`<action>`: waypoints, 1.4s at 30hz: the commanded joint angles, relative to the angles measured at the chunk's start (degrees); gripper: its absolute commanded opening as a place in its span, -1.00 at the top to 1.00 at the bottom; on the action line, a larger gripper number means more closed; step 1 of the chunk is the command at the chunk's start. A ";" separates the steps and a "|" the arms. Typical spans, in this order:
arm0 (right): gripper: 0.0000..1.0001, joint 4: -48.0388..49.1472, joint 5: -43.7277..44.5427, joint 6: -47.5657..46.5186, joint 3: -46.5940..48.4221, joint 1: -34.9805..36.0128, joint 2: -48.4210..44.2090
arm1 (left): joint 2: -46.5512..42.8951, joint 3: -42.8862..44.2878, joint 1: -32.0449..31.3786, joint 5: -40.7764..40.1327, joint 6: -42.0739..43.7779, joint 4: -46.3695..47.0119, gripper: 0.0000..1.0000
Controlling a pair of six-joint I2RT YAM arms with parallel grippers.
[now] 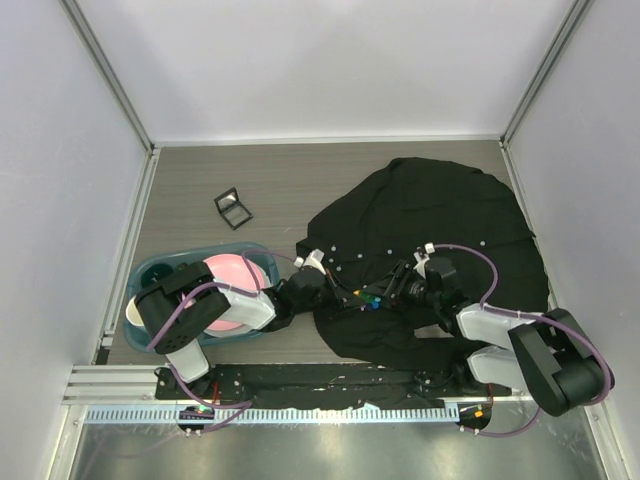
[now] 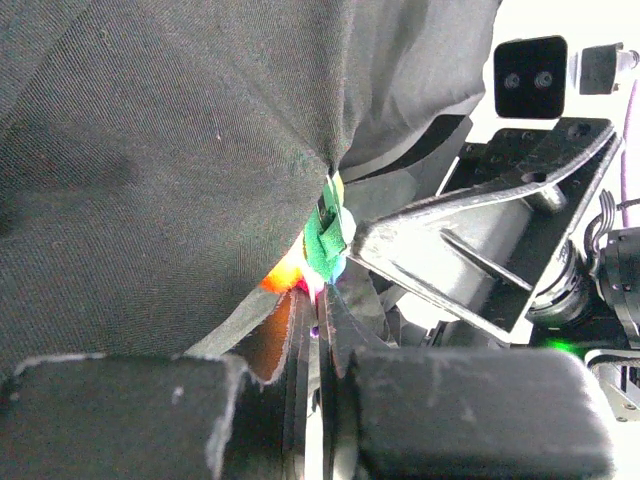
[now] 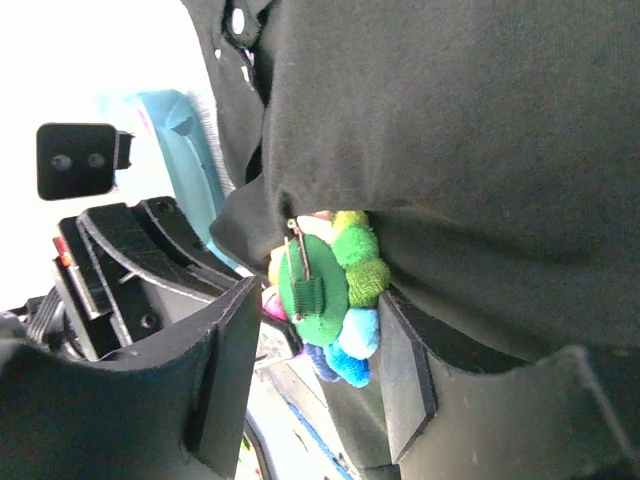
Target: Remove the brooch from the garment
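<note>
The garment (image 1: 440,210), a black shirt, lies bunched at the table's right and fills the top of both wrist views (image 2: 180,150) (image 3: 450,120). The brooch (image 1: 372,300) hangs from a lifted fold; its green felt back with the pin (image 3: 320,285) faces the right wrist camera, green, blue and pink petals around it. My left gripper (image 2: 318,292) is shut, its tips pinching the brooch's (image 2: 325,245) pink and purple petal edge from below. My right gripper (image 3: 315,350) stands open around the brooch. One of its fingers (image 3: 405,365) sits close to the blue petals; the other is farther off.
A teal basin (image 1: 150,272) holding a pink dish (image 1: 235,275) stands at the left, under the left arm. A small black square frame (image 1: 233,208) lies on the table behind it. The two grippers (image 1: 345,297) (image 1: 392,292) face each other very closely over the shirt's near edge.
</note>
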 commanded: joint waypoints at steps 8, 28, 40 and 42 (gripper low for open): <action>0.01 6.43 -4.59 -7.52 4.36 -1.50 7.20 | -1.34 -1.31 0.19 1.13 -0.09 3.54 1.00; 0.16 9.33 -10.48 -11.04 5.60 -2.64 10.98 | -0.11 -2.10 0.19 1.31 -0.70 5.21 1.00; 0.35 11.09 -11.18 -12.09 5.51 -2.64 14.14 | -0.73 -2.37 0.10 0.78 -0.53 4.69 1.00; 0.36 11.53 -11.27 -11.92 5.34 -2.56 14.41 | -0.82 -2.37 0.19 0.69 -0.61 4.69 1.00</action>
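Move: The brooch, its pinned back facing the right fingers, lies about 3 cm left of the right hand, 2 cm back and 1 cm lower. The left fingertips holding its edge are some 6 cm left of the right hand and 2 cm back. The nearest visible shirt button is roughly 7 cm ahead, 7 cm left and 4 cm lower. From the left hand, the brooch is about 3 cm to the right, level with it. The brooch stays pinched at its edge by the shut left fingers, which keep almost still, while the right hand settles around it: down about 1 cm, with nearly as much forward and left, turning some 10 degrees counter-clockwise. The right fingers close from half open to about a third, coming in on the pompoms and the felt back from either side. ##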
